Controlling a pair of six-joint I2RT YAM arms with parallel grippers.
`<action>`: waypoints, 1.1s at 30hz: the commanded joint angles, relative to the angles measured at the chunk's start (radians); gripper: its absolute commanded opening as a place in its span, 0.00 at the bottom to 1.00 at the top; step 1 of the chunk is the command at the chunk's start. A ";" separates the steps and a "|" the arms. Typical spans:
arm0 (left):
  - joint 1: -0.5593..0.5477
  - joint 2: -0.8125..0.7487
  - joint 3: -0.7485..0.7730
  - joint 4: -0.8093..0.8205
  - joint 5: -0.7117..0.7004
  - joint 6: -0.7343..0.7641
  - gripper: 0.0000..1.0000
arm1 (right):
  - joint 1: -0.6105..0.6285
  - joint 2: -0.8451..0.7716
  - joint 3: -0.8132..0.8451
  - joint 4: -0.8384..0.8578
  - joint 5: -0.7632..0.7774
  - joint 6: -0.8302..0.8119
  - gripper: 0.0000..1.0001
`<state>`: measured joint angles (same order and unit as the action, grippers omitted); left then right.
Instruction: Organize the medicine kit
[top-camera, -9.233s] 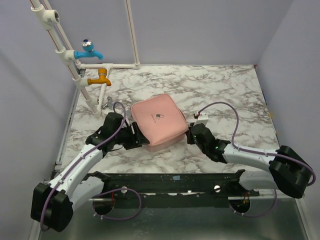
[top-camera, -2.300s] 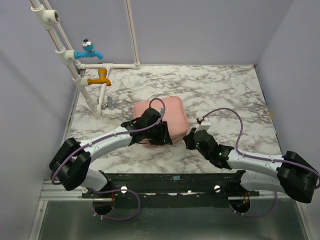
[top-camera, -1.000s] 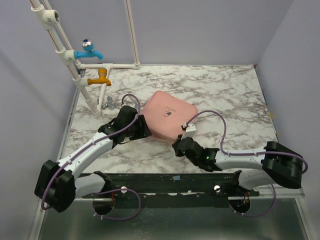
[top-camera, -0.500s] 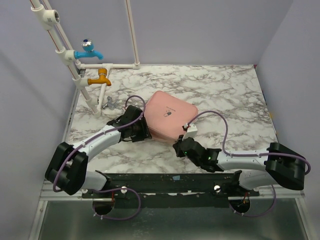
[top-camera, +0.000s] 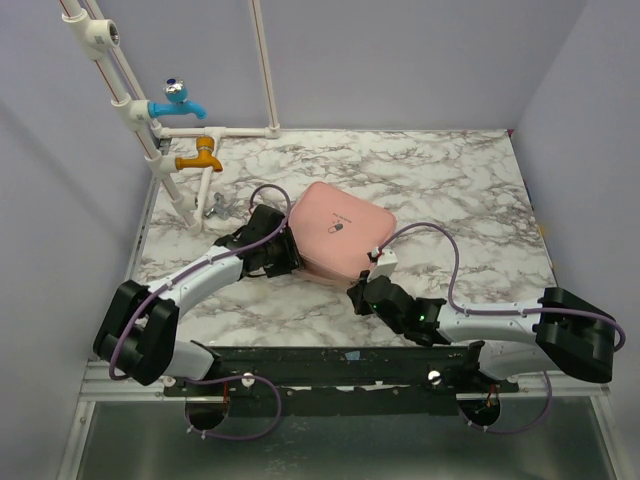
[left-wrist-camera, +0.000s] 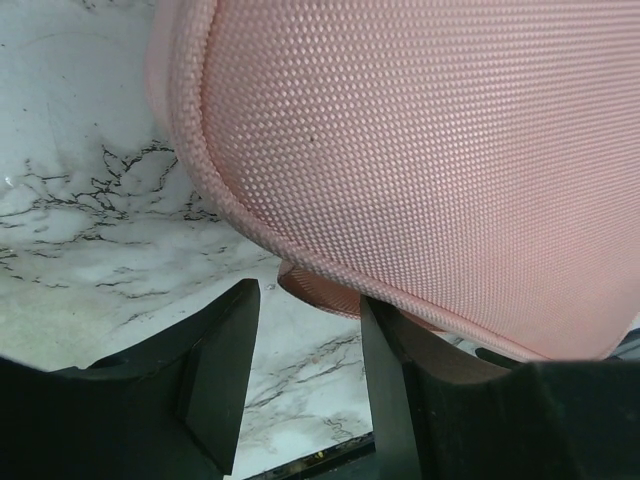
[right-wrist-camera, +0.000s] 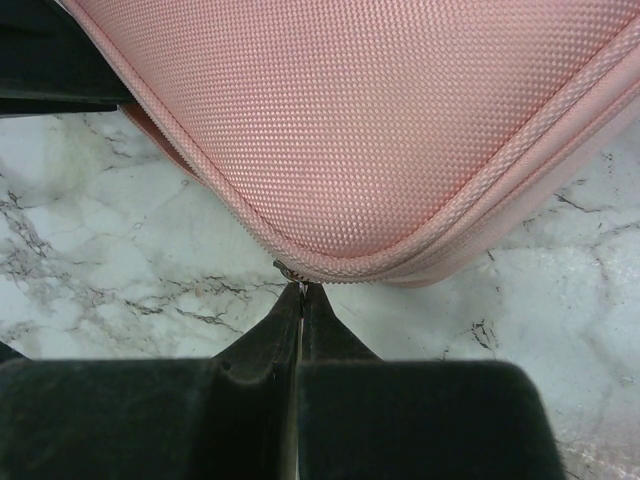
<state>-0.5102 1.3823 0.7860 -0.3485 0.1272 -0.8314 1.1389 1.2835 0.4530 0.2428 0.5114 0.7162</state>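
Note:
The medicine kit (top-camera: 335, 235), a pale pink zip case lying closed with its pill logo up, sits mid-table. My left gripper (top-camera: 290, 252) is at its left edge. In the left wrist view the jaws (left-wrist-camera: 305, 300) stand open, with marble showing between them. The kit's piped rim (left-wrist-camera: 420, 150) rests over the right finger (left-wrist-camera: 395, 390). My right gripper (top-camera: 362, 290) is at the kit's near corner. In the right wrist view it (right-wrist-camera: 302, 292) is shut, pinching the small metal zipper pull (right-wrist-camera: 286, 271) just under the kit's rounded corner (right-wrist-camera: 350, 120).
A white pipe frame (top-camera: 265, 70) with a blue tap (top-camera: 178, 100) and an orange tap (top-camera: 200, 156) stands at the back left. Purple walls close in the marble table (top-camera: 450, 190). A black rail (top-camera: 340, 365) runs along the near edge.
The left gripper has slid in against the kit's left edge and its jaws have narrowed a little. The right gripper keeps its pinch at the near corner. The kit has turned clockwise.

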 joint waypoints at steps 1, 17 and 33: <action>0.008 -0.051 0.018 0.006 0.001 -0.018 0.47 | 0.012 0.017 -0.027 -0.062 0.002 0.010 0.01; 0.008 0.070 0.012 0.066 0.021 -0.032 0.32 | 0.012 0.001 -0.026 -0.086 0.025 0.013 0.01; 0.037 0.040 -0.016 0.083 0.028 0.014 0.00 | 0.011 -0.056 0.000 -0.295 0.156 0.095 0.01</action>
<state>-0.5022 1.4567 0.7841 -0.2970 0.1680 -0.8562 1.1454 1.2572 0.4702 0.1467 0.5774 0.7708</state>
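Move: The left fingers, half open, straddle the pink flap under the medicine kit's near-left rim, about 1 cm ahead, 1 cm right and 2 cm below. From the left hand, the lid's middle is some 9 cm ahead, 10 cm right and 2 cm higher; the zipper pull is about 14 cm right and 4 cm back. The zipper pull is already in the right fingers, with the near corner roughly 2 cm ahead and 1 cm left. Up about 1 cm, then down some 2.5 cm, the left hand goes in under the kit's near-left rim and shuts its half-open fingers fully, pinching the pink flap there. Once they are closed, the right hand, still gripping the zipper pull, starts drawing it to the right, just over 1 cm, turning slightly clockwise. ##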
